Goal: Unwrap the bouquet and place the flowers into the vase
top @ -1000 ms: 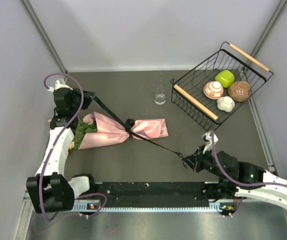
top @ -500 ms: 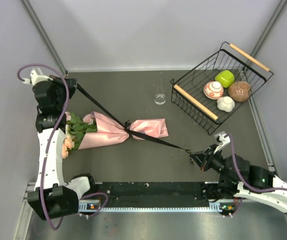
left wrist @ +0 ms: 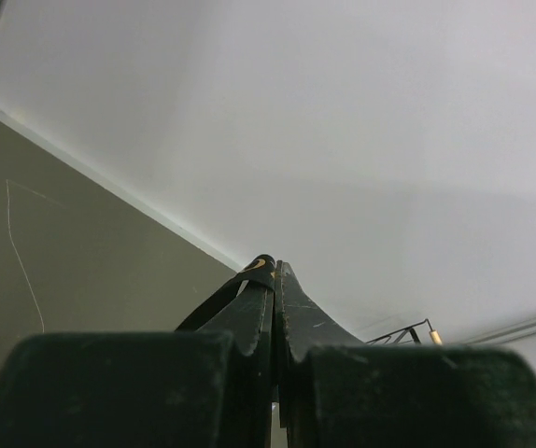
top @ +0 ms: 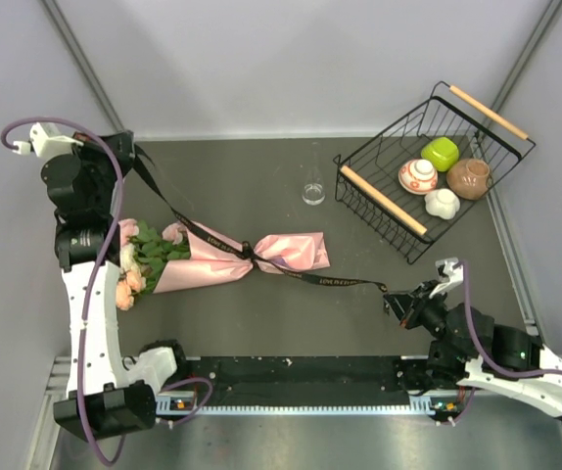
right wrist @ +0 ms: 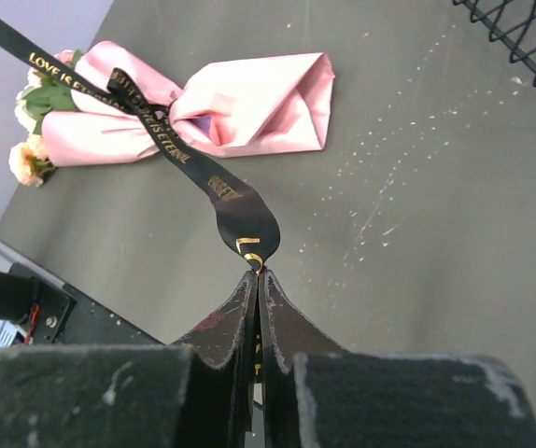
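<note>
The bouquet (top: 203,262) lies on the dark table, left of centre, its pink paper (right wrist: 249,103) cinched in the middle by a black ribbon (top: 335,281) printed in gold. Pink and peach flowers (top: 132,266) stick out of its left end. My left gripper (top: 130,157) is raised at the far left, shut on one ribbon end (left wrist: 249,277). My right gripper (top: 391,294) is low at the near right, shut on the other end (right wrist: 242,213). The ribbon runs somewhat slack between them through the knot. The small clear vase (top: 313,193) stands at the back centre, apart from both.
A black wire basket (top: 384,201) with wooden handles sits at the back right, holding a pink-patterned bowl (top: 418,176), a green cup (top: 440,153), a brown pot (top: 469,178) and a white piece (top: 443,203). Grey walls close in the left, back and right sides.
My left gripper has risen and gone further left, and my right gripper has drawn away to the right. Each pulled more ribbon out through the knot. The bouquet has barely shifted.
</note>
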{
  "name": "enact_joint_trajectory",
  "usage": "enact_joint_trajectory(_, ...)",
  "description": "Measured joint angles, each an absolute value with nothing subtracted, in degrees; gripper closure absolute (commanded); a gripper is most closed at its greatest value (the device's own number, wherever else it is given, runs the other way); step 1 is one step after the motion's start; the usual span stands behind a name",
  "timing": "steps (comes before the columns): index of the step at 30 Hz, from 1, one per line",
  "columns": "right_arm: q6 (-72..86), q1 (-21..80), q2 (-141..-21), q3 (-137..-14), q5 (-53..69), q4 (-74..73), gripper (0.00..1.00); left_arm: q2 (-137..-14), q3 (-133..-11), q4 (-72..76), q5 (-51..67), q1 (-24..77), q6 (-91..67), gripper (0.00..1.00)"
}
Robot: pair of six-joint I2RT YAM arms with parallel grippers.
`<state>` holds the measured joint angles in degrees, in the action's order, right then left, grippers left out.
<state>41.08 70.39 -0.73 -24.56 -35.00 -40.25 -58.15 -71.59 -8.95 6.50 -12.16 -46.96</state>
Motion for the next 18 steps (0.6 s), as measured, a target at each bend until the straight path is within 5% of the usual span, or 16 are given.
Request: enact_joint_trajectory(18, 41.5, 70.4, -0.7, -36.3, -41.5, -44.9, 1.00, -68.6, -75.4, -6.5, 18.7, -12.2, -47.6, 1.00)
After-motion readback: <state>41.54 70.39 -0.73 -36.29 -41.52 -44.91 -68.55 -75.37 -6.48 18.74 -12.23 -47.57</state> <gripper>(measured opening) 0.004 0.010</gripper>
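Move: Each hand holds one end of the ribbon. The knot at the bouquet's neck lies about 25 cm left of the right hand, 15 cm ahead and 14 cm below. From that hand the vase stands some 27 cm ahead and 12 cm left, and the wire rack about 29 cm ahead and 11 cm right. From the left hand the knot is roughly 7 cm back, 16 cm right and 41 cm down; the flower heads lie 8 cm back, 8 cm left. Both grippers keep their shut pinch on the ribbon ends. The right hand edges right, then climbs about 6.5 cm while drifting some 4 cm right, drawing its tail up and away from the bouquet. The left, held high, lifts about a centimetre, then swings about 4.5 cm forward and somewhat right, turning some 10 degrees clockwise and starting to sink. ##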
